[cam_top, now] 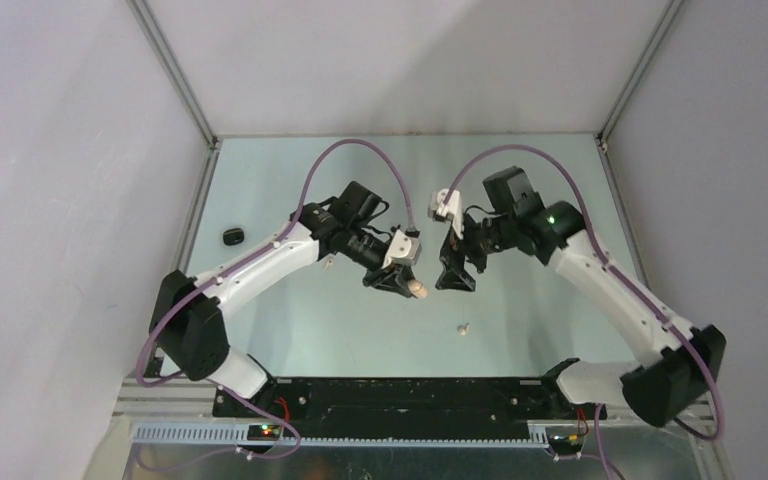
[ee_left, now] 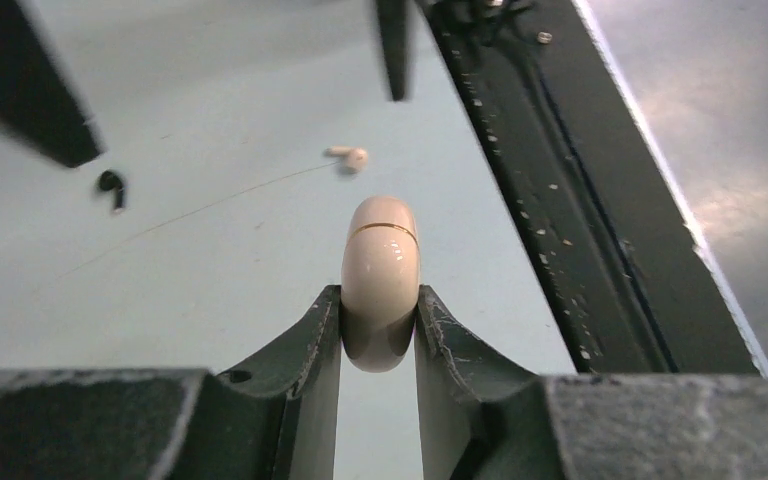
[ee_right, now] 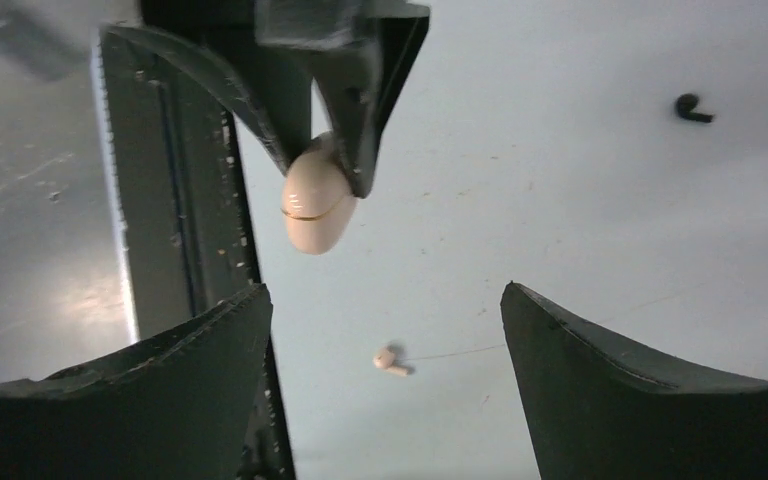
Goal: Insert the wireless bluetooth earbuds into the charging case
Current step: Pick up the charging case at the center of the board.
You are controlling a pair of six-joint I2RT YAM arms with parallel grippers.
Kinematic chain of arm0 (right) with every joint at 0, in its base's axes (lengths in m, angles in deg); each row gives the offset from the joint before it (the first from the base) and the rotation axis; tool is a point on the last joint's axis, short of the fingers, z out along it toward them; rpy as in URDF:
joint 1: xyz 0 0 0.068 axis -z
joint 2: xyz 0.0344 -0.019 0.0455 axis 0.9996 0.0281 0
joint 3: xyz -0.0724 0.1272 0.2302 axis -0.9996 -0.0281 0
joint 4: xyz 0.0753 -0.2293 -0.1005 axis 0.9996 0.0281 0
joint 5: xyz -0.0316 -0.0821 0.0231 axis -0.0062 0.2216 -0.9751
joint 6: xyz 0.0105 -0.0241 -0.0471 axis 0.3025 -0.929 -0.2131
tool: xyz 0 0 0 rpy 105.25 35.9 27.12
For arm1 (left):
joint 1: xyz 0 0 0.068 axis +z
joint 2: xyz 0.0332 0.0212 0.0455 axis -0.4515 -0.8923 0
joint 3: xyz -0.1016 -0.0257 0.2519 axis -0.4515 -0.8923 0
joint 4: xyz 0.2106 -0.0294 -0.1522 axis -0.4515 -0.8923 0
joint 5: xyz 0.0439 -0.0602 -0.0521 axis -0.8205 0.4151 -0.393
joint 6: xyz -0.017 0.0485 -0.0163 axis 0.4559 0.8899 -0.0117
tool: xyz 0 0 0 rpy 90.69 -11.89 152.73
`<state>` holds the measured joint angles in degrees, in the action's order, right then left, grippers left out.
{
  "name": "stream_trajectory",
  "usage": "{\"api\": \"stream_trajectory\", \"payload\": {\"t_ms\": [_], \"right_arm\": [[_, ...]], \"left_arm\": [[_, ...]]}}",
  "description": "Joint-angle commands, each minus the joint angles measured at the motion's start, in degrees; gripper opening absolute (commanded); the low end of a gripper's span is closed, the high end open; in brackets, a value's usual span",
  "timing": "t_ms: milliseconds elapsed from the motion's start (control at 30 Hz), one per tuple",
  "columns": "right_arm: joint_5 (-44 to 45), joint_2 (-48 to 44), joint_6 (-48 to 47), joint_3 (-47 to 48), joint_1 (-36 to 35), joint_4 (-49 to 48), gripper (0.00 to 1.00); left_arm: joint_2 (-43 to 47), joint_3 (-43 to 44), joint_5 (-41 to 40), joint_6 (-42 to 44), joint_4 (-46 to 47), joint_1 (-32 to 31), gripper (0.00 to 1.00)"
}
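My left gripper (cam_top: 407, 283) (ee_left: 380, 300) is shut on a cream charging case (cam_top: 418, 290) (ee_left: 381, 258), a rounded pod with a thin gold seam and its lid closed, held above the table. My right gripper (cam_top: 457, 272) (ee_right: 385, 300) hangs open just right of the case, holding nothing. The right wrist view shows the case (ee_right: 315, 207) pinched by the left fingers (ee_right: 360, 120). One cream earbud (cam_top: 464, 327) (ee_left: 349, 156) (ee_right: 390, 361) lies on the table below the grippers. A black earbud (ee_left: 110, 186) (ee_right: 693, 108) lies farther off.
A small black pod-shaped object (cam_top: 232, 236) sits at the table's left edge. The black base rail (cam_top: 410, 395) (ee_left: 560, 200) runs along the near edge. Grey walls enclose the pale green table (cam_top: 520, 180) on three sides.
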<state>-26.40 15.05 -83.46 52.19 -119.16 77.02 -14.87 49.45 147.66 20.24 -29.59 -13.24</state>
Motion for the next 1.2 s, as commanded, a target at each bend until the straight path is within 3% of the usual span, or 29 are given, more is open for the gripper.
{"api": "stream_trajectory", "payload": {"t_ms": [0, 167, 267, 467, 633, 967, 1167], "right_arm": [[11.1, -7.8, 6.2, -7.5, -3.1, -16.1, 0.87], [11.1, -11.4, 12.0, -13.9, -4.7, -30.4, 0.82], [12.9, -11.0, 12.8, -15.8, -6.7, -33.7, 0.8], [14.4, -9.6, 12.4, -16.7, -9.2, -34.6, 0.74], [12.7, -9.6, 10.5, -17.4, -10.0, -33.5, 0.56], [10.1, -11.4, 6.5, -17.4, -9.8, -29.3, 0.57], [9.5, -10.0, 6.4, -17.4, -9.5, -28.7, 0.52]], "left_arm": [[3.8, -0.9, -7.4, -12.8, 11.3, -0.2, 0.0], [4.5, 0.1, -8.8, -14.4, 11.7, -0.2, 0.0], [4.3, 0.2, -7.7, -14.9, 11.9, -0.2, 0.0], [3.9, -0.1, -7.1, -15.0, 11.9, -0.2, 0.0], [4.1, -0.4, -7.0, -14.7, 11.7, -0.1, 0.0], [4.4, -0.8, -6.6, -13.6, 11.1, -0.2, 0.0], [4.3, -0.4, -6.2, -13.6, 10.9, -0.2, 0.0]]}}
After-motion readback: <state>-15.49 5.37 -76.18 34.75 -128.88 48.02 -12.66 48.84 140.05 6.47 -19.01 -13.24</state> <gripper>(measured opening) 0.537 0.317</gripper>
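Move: The left hand holds the charging case in its fingertips, the case's middle about 2 cm to the right of the hand point and 1 cm back and below. From the open right hand the case lies some 6 cm to the left, 3 cm back and 5 cm lower. On the board far below, about 21 cm down, the white earbud is some 10 cm back and 4 cm right of the right hand, a black earbud 3 cm ahead and 6 cm right. Leftward by about 4 cm goes the right hand, rolling some 15 degrees and narrowing its wide fingers by over a third, until the still-open tips flank the case's free end from slightly above. At the start the left hand carries the case about 3 cm forward and 1 cm up, turning some 10 degrees counter-clockwise, then holds still with its grip kept. ##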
